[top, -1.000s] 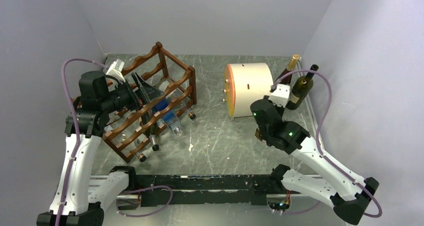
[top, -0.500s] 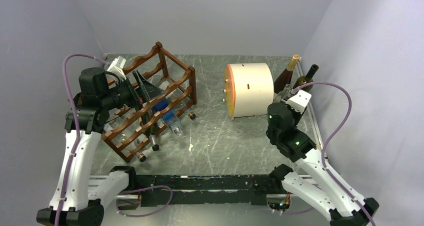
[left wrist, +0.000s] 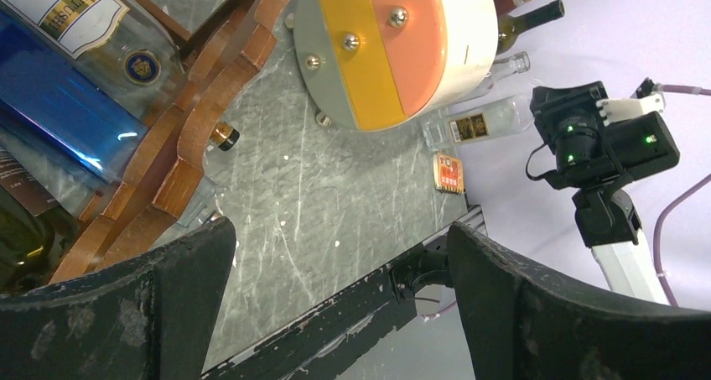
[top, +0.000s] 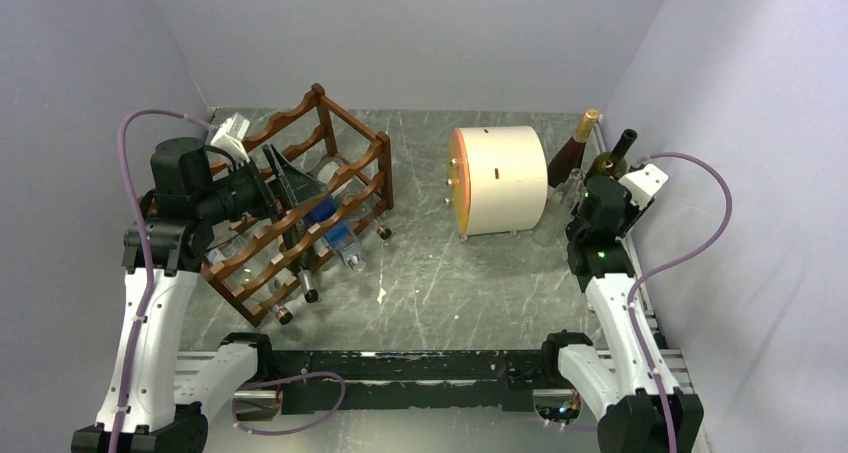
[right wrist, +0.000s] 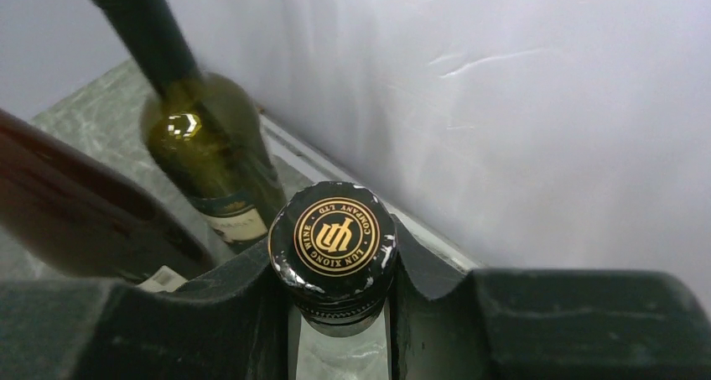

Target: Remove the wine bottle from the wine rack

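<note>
The reddish-brown wine rack (top: 300, 198) stands at the left and holds several lying bottles, among them a blue one (left wrist: 59, 103) and a clear labelled one (left wrist: 101, 23). My left gripper (top: 290, 178) is open and empty over the rack's top front; in the left wrist view (left wrist: 335, 304) its fingers stand wide apart. My right gripper (top: 592, 198) is at the far right wall. In the right wrist view (right wrist: 335, 267) it is shut on the neck of a clear wine bottle with a black gold-printed cap (right wrist: 335, 233); the bottle's labelled body shows in the left wrist view (left wrist: 469, 127).
A cream drum (top: 497, 180) with an orange and yellow end lies in the middle back. A green bottle (right wrist: 210, 153) and a dark gold-capped bottle (top: 572, 148) stand against the right wall. A small orange card (left wrist: 449, 172) lies near the front rail.
My right arm has swung from in front of the drum to the right wall, beside the standing bottles. My left arm has barely moved.
</note>
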You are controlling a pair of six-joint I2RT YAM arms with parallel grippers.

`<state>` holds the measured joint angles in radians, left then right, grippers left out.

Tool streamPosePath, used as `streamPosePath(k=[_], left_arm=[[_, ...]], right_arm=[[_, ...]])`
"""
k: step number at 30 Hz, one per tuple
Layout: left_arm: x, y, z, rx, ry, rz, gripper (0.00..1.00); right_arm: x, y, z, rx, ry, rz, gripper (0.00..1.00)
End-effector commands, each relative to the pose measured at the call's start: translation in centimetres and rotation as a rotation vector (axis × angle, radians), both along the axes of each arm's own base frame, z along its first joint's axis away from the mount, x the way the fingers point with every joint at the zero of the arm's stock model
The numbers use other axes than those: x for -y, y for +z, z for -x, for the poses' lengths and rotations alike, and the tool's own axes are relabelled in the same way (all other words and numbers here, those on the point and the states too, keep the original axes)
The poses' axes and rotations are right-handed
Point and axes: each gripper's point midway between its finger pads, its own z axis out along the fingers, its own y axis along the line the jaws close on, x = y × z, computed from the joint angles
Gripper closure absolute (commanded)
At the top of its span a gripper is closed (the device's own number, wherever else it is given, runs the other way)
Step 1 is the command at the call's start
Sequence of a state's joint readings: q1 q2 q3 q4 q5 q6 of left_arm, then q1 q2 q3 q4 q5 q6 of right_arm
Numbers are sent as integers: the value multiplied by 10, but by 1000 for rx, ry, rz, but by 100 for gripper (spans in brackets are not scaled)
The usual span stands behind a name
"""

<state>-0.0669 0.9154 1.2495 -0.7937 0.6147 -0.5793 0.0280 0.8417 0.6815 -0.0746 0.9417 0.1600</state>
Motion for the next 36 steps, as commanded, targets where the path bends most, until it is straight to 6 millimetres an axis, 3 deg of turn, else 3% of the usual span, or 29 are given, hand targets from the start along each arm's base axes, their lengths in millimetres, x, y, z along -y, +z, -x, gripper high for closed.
streamPosePath(k=[1,8,15,28,36], left_arm=[[1,9,6,30,-13,6,1],[-3,10,6,25,4,-11,1],[-2,11,5,25,3,-8,1],[4,3,-1,4,-13,39,1],[9,-3,1,3,-31,75,1]], right_arm=[[-7,60,-34,267,88,-16,100],[6,61,-49,274,84,44,100],[12,30,-62,235,102,-8,100],[8,-3,-65,152,136,-26,99],[5,-11,-59,101,139,-59,55]])
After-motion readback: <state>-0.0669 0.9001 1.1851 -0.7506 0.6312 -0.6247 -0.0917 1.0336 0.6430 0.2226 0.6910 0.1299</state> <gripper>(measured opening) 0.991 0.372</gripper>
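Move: My right hand already holds the clear bottle upright by its capped neck. The free spot on the table where it is to stand lies about 6 cm ahead, 1 cm to the right and some 27 cm below this hand. The green bottle stands about 12 cm ahead and 1 cm left, the brown bottle 14 cm ahead and 8 cm left, and the clear glass bottle 4 cm ahead and 9 cm left. From my left hand that spot is roughly 9 cm ahead, 57 cm right and 36 cm down. With my right fingers still shut round the neck, I carry the clear bottle about 6 cm forward towards the green bottle. Near the end of that reach I lower it almost 3 cm onto the table, the wrist turning slightly counter-clockwise, then I hold still there without opening the fingers. ##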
